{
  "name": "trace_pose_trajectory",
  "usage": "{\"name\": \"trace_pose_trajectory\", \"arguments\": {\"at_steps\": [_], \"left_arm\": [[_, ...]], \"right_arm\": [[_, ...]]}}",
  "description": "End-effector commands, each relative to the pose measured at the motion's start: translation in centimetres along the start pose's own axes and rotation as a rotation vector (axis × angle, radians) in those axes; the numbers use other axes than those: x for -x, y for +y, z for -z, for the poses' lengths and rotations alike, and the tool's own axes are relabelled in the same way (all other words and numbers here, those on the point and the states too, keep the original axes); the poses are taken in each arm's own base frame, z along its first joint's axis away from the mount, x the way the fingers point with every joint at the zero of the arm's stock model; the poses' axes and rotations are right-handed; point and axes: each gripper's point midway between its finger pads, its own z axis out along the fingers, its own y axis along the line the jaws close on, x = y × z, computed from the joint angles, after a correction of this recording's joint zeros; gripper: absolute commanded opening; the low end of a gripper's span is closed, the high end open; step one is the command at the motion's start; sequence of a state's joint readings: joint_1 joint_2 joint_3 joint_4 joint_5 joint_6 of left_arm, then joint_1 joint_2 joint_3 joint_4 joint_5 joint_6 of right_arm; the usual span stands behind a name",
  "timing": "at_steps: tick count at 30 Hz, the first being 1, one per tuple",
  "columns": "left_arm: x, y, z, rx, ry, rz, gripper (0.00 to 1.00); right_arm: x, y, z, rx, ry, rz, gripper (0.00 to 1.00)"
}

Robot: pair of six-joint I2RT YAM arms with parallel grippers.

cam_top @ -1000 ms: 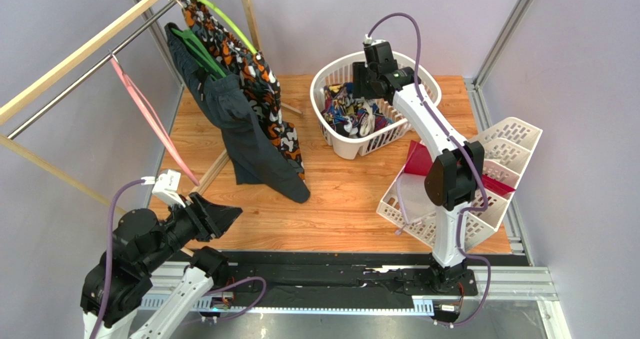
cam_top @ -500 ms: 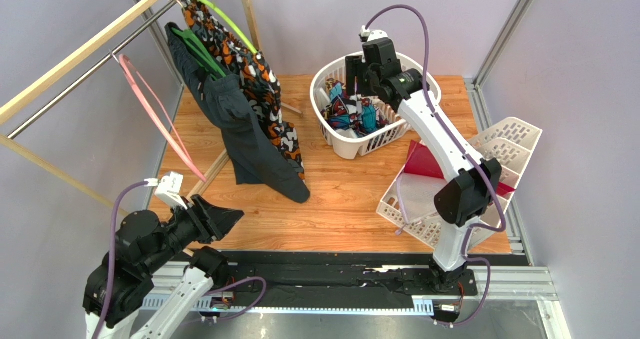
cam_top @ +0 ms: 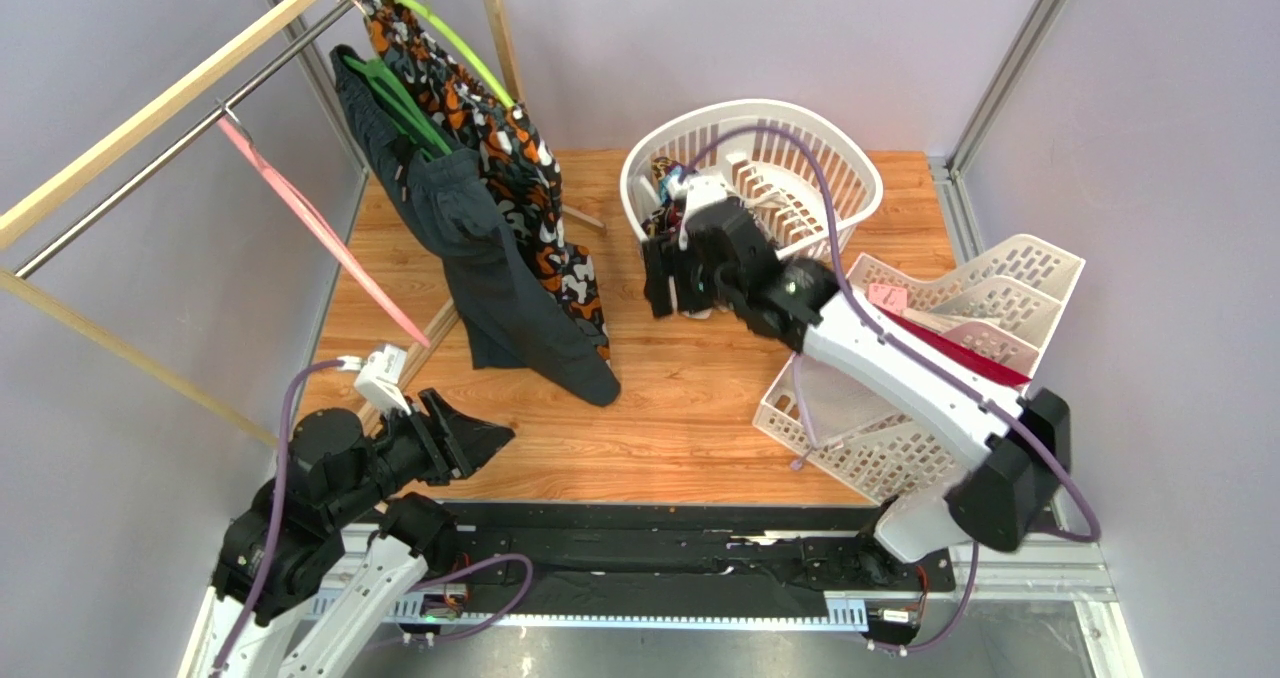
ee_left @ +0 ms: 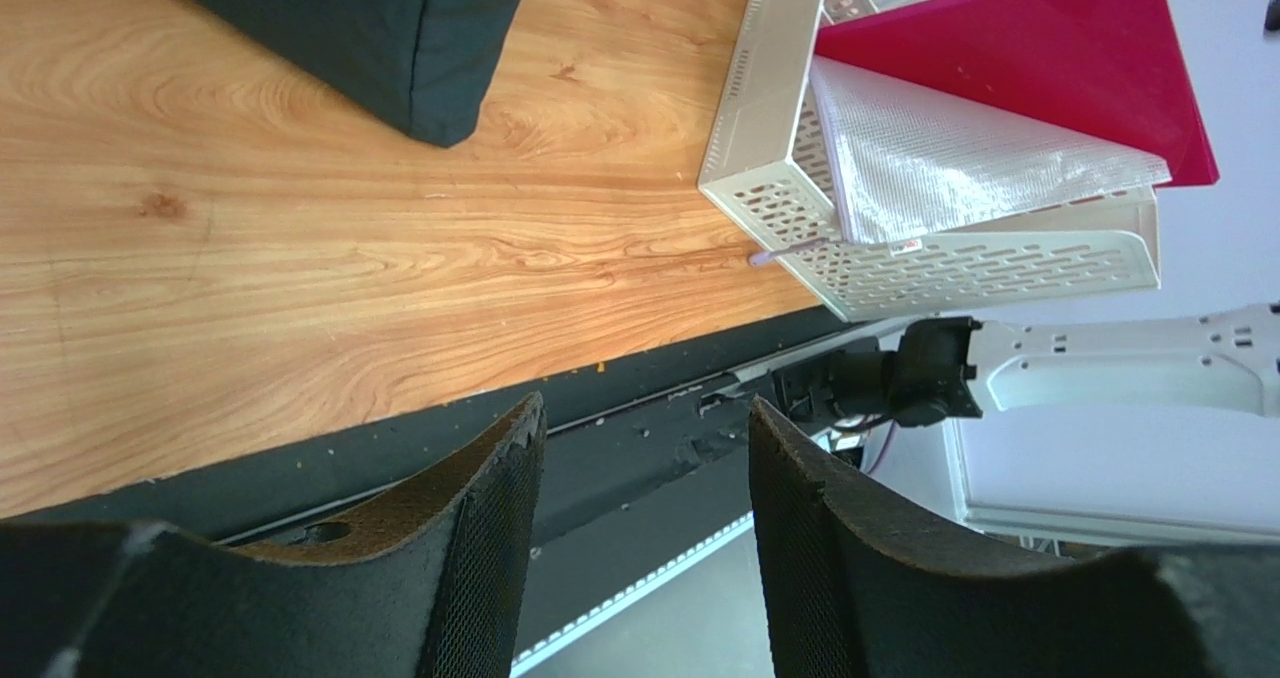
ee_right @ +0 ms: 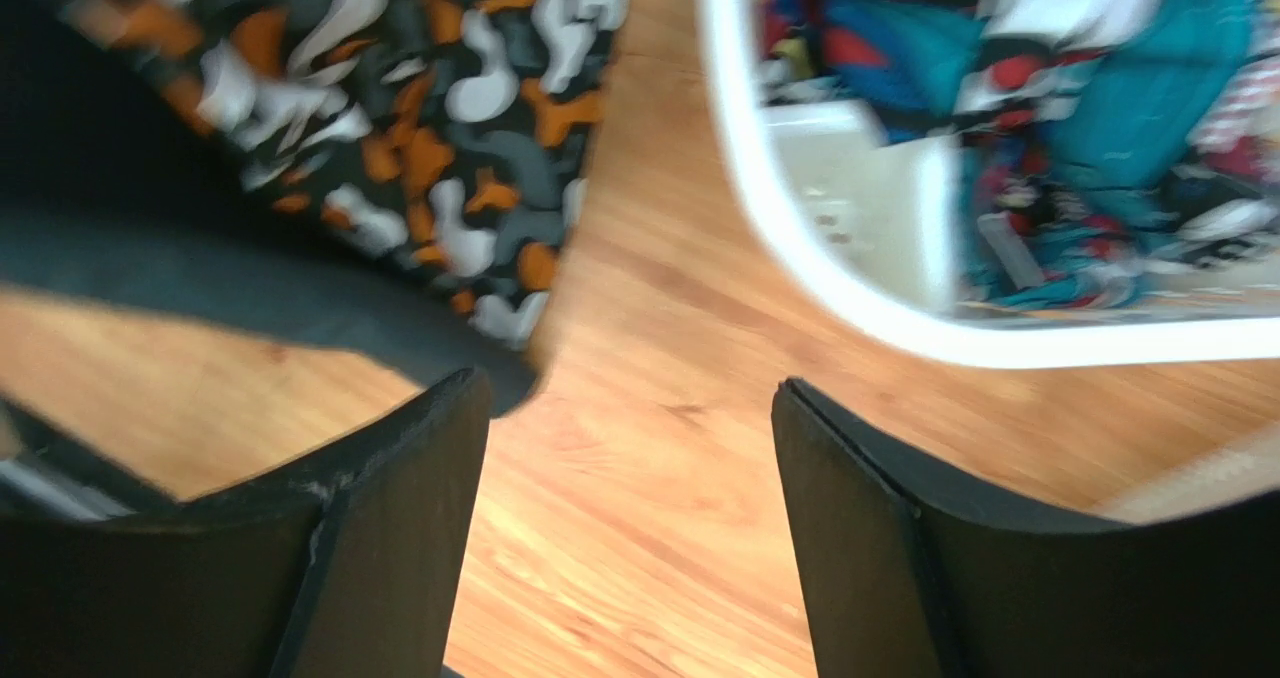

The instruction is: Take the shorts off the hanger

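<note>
The pink hanger [cam_top: 313, 225] hangs bare from the metal rail at the left. The multicolour shorts [ee_right: 1112, 93] lie bunched inside the white laundry basket [ee_right: 842, 306]; in the top view only a bit of the shorts [cam_top: 666, 207] shows past my right arm. My right gripper [cam_top: 657, 279] hovers open and empty over the wood just in front-left of the basket [cam_top: 781, 113], and its wrist view [ee_right: 631, 390] shows bare table between the jaws. My left gripper [cam_top: 484, 441] is open and empty near the table's front-left edge, with the black base rail between its jaws [ee_left: 646, 416].
An orange-black-white garment [cam_top: 519, 183] and a dark charcoal garment [cam_top: 504, 296] hang from green hangers on the rail, their hems reaching the table. A white slotted rack [cam_top: 1037, 281] with a red folder [ee_left: 1037, 63] stands at the right. Wooden frame bars cross the left side.
My right arm has drawn back out of the basket toward the front left, its jaws spreading wider, and the shorts stay in the basket. The pink hanger swings. My left arm has shifted slightly right.
</note>
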State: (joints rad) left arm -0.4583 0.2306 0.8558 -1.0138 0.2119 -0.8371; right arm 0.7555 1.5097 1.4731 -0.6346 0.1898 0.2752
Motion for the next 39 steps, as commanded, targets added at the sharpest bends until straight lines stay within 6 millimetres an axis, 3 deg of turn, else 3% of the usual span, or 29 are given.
{"name": "trace_pose_trajectory", "arguments": {"at_steps": [1, 3, 4, 6, 8, 11, 17, 24, 30, 34, 39], "left_arm": [[-0.4, -0.8, -0.7, -0.075, -0.002, 0.027, 0.57], [-1.1, -0.3, -1.4, -0.081, 0.018, 0.045, 0.57], [-1.2, -0.4, -1.6, -0.093, 0.016, 0.047, 0.57], [-1.9, 0.0, -2.2, -0.098, 0.039, 0.059, 0.57], [-2.3, 0.5, -2.8, -0.094, 0.049, 0.064, 0.57], [-2.8, 1.0, -3.6, -0.095, 0.061, 0.074, 0.57], [-3.8, 1.7, -4.5, -0.114, 0.075, 0.096, 0.57], [-5.5, 3.1, -5.2, -0.118, 0.096, 0.124, 0.57], [-6.0, 3.4, -5.2, -0.145, 0.082, 0.135, 0.57], [-5.9, 3.4, -5.3, -0.141, 0.083, 0.132, 0.57], [-6.1, 3.4, -5.4, -0.144, 0.093, 0.135, 0.57]], "right_arm": [[-1.2, 4.7, 3.2, 0.212, -0.136, -0.075, 0.73], [-4.6, 5.4, 4.6, 0.309, -0.114, -0.106, 0.75], [-4.9, 5.7, 5.2, 0.348, -0.141, -0.119, 0.75], [-7.4, 5.9, 6.6, 0.425, -0.125, -0.128, 0.79], [-8.3, 6.2, 7.7, 0.478, -0.123, -0.144, 0.83], [-10.3, 5.2, 9.0, 0.481, -0.132, -0.151, 0.86], [-13.5, 2.8, 10.2, 0.457, -0.194, -0.254, 0.92], [-16.1, 1.6, 11.2, 0.527, -0.291, -0.395, 0.99], [-18.2, -0.2, 10.7, 0.523, -0.366, -0.507, 1.0], [-20.1, -2.1, 9.5, 0.456, -0.378, -0.596, 1.0], [-22.3, -3.0, 8.0, 0.386, -0.319, -0.626, 1.0]]}}
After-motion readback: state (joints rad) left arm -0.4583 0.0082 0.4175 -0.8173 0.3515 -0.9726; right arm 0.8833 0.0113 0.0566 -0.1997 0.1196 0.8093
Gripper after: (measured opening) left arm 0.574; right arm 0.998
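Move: Ahead of the empty right hand, about 14 cm out, 4 cm to its right and 18 cm below, the printed shorts already lie in the laundry basket. The basket's middle is some 18 cm ahead and 11 cm right. The dark trouser hem hangs around 10 cm back and 12 cm left, while the white tray stands 6 cm back and 31 cm right, all well below. From the left hand the shorts lie roughly 38 cm ahead, 25 cm right, 20 cm lower. Pulling back from the basket with nothing held, the right hand sweeps about 17 cm towards the table's front edge, sinking some 12 cm and drifting right, fast at first, then easing. Its left side rolls up about 45 degrees and its fingers spread fully open. Meanwhile the left hand, still part-open and empty, sinks some 9 cm and shifts slightly right, tipping a little, then stays there. ##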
